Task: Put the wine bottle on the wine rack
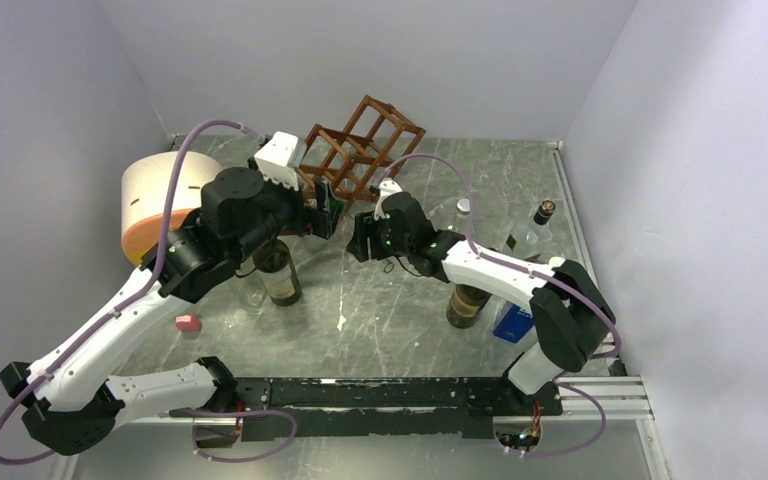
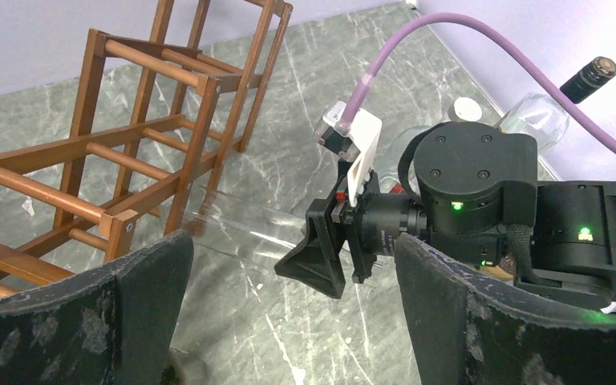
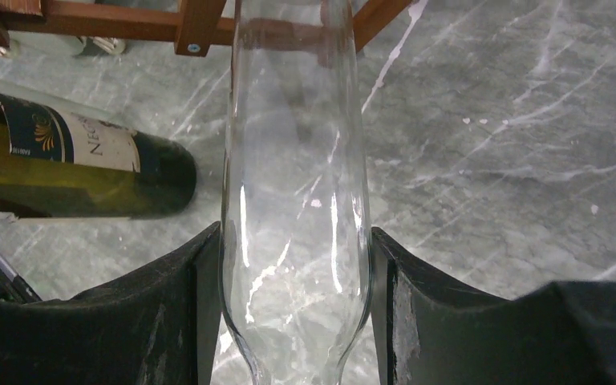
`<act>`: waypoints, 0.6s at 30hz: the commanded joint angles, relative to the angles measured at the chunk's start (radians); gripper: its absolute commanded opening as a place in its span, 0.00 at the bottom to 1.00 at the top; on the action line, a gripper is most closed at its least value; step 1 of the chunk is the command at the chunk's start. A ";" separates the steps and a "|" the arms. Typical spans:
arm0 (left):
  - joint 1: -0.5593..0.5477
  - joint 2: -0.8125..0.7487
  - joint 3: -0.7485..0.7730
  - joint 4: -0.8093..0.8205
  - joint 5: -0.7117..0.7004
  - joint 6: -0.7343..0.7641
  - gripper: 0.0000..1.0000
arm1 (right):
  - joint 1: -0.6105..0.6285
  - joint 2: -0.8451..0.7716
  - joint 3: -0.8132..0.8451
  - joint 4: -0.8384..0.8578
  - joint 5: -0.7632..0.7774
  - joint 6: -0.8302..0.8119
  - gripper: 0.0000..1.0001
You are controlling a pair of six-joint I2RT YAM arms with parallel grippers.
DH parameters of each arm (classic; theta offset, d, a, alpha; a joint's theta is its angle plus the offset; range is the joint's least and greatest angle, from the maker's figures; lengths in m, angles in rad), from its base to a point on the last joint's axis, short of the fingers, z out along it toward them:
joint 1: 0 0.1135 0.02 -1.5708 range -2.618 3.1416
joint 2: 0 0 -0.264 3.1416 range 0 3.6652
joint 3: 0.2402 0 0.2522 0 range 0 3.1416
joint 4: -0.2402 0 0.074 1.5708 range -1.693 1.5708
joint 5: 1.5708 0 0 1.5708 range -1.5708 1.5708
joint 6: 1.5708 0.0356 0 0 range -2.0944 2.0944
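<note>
The reddish-brown wooden wine rack [image 1: 362,150] stands tilted at the back middle of the table, and shows at the left of the left wrist view [image 2: 112,152]. My right gripper [image 3: 293,241] is shut on a clear glass wine bottle [image 3: 293,160]. It holds the bottle level, its far end pointing at the rack's lower bars. In the left wrist view the bottle [image 2: 241,233] reaches from the right gripper [image 2: 321,257] toward the rack's foot. My left gripper [image 2: 293,241] is open and empty, its fingers either side of that gap. In the top view it [image 1: 328,210] is at the rack's front edge.
A cream-and-orange cylinder [image 1: 160,195] sits at the back left. A dark labelled bottle [image 1: 278,270] stands below the left gripper, another dark bottle [image 1: 467,305] and a blue box [image 1: 513,322] near the right arm. A capped clear bottle [image 1: 532,232] stands right. A pink piece [image 1: 188,322] lies left.
</note>
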 commanded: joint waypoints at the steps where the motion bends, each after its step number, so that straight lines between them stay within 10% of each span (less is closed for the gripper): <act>1: 0.000 0.013 0.044 0.007 0.010 0.010 0.99 | 0.008 0.021 -0.015 0.301 0.011 0.033 0.00; 18: 0.000 0.041 0.115 -0.045 -0.014 0.011 0.99 | 0.008 0.277 0.167 0.480 -0.020 0.012 0.00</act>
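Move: The right hand grips a clear wine bottle by its neck end; the rack's low cell, its goal, is about 11 cm ahead, 9 cm left and 7 cm below. The green wine bottle stands some 5 cm back and 17 cm left, with a clear bottle 7 cm farther left of it. From the left hand, that cell lies roughly 15 cm straight ahead and 30 cm below. Right hand pushes the gripped bottle base-first into the low rack cell, about 5 cm forward, 5 cm left, sinking slightly. ##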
